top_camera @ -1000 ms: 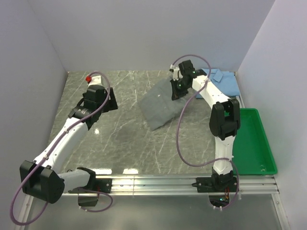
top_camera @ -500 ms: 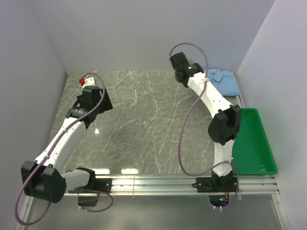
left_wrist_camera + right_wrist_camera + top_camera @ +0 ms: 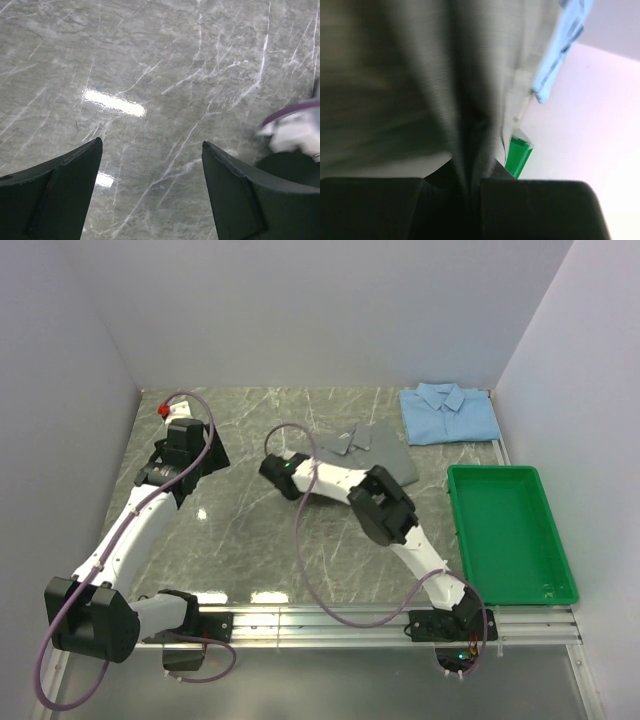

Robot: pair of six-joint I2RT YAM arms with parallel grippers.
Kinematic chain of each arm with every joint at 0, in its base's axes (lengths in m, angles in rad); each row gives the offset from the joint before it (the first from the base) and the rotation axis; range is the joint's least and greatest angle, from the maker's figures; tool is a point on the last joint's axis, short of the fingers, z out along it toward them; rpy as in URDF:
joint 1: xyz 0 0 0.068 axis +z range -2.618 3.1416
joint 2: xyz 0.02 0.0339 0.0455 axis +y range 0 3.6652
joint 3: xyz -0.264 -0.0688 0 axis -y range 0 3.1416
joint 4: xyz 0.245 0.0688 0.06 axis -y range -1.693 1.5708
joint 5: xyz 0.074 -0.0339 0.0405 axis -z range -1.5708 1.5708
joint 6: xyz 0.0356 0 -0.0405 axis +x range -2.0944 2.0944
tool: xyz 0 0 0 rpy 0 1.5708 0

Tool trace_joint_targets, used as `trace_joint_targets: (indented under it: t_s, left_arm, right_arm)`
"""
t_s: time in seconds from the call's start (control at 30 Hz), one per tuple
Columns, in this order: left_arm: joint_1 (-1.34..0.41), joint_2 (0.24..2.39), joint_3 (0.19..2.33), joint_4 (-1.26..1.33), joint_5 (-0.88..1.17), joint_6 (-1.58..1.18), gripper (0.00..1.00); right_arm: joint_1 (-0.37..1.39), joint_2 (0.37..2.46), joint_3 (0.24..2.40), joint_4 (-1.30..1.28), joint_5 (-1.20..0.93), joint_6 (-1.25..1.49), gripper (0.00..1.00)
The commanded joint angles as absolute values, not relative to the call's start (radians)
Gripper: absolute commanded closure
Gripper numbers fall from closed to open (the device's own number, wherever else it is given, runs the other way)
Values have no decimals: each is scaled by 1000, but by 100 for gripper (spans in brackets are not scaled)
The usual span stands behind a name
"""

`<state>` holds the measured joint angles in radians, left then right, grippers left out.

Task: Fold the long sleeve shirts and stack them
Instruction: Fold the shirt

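The grey long sleeve shirt [image 3: 368, 446] lies folded at the back middle of the table, collar up. My right gripper [image 3: 279, 469] reaches across to the shirt's left edge and is shut on a fold of the grey cloth [image 3: 445, 100], which runs up from between the jaws [image 3: 470, 185]. The light blue long sleeve shirt [image 3: 449, 412] lies folded in the back right corner, apart from the grey one; its edge [image 3: 565, 40] shows in the right wrist view. My left gripper [image 3: 200, 452] hovers open over bare marble at the left [image 3: 150, 142], holding nothing.
A green plastic tray [image 3: 510, 530] stands along the right edge, and a corner of the tray [image 3: 518, 156] shows in the right wrist view. White walls close in the table on three sides. Part of the right arm [image 3: 295, 135] shows in the left wrist view.
The right arm has swung from the back right corner to the table's middle. The grey shirt, hanging from it a second ago, now lies flat. The left gripper has drifted slightly left.
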<state>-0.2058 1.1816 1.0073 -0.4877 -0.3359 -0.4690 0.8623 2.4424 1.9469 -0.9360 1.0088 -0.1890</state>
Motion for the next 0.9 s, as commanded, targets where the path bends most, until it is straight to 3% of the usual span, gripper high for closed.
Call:
trace_joint_targets:
  t_s: [0.0, 0.17, 0.3, 0.4, 0.67, 0.87]
  left_arm:
    - [-195, 1155, 1008, -479, -359, -488, 14]
    - [-181, 1141, 1008, -479, -354, -494, 14]
    - [-173, 1135, 1008, -483, -365, -502, 14]
    - [-164, 1126, 1008, -482, -374, -512, 13]
    - [-106, 1088, 1000, -453, -310, -538, 12]
    - [-29, 1075, 989, -431, -258, -561, 12]
  right_arm:
    - [937, 2440, 2043, -1018, 1045, -65, 97]
    - [1035, 2490, 2055, -1077, 990, -2, 78]
    - [1091, 2468, 2071, -1075, 884, 38, 57]
    - [1123, 2433, 2075, -1046, 801, 19, 49]
    - [1164, 2264, 2077, -1022, 522, 64, 47]
    - [1132, 2047, 1902, -898, 445, 113, 50]
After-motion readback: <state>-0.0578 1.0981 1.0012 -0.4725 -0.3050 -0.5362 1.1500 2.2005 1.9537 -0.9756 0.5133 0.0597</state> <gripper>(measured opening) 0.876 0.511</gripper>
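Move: The right hand still has its shut fingers on the grey shirt, whose middle lies about 7 cm to its right, level with it fore and aft and some 4 cm lower. The blue shirt lies about 13 cm ahead and 26 cm right, the green bin roughly 15 cm back and 36 cm right. From the idle left hand, the grey shirt is some 30 cm right, 5 cm ahead and 18 cm below. Right hand sweeps about 20 cm left and back, letting go of the grey shirt; left hand drifts left. ##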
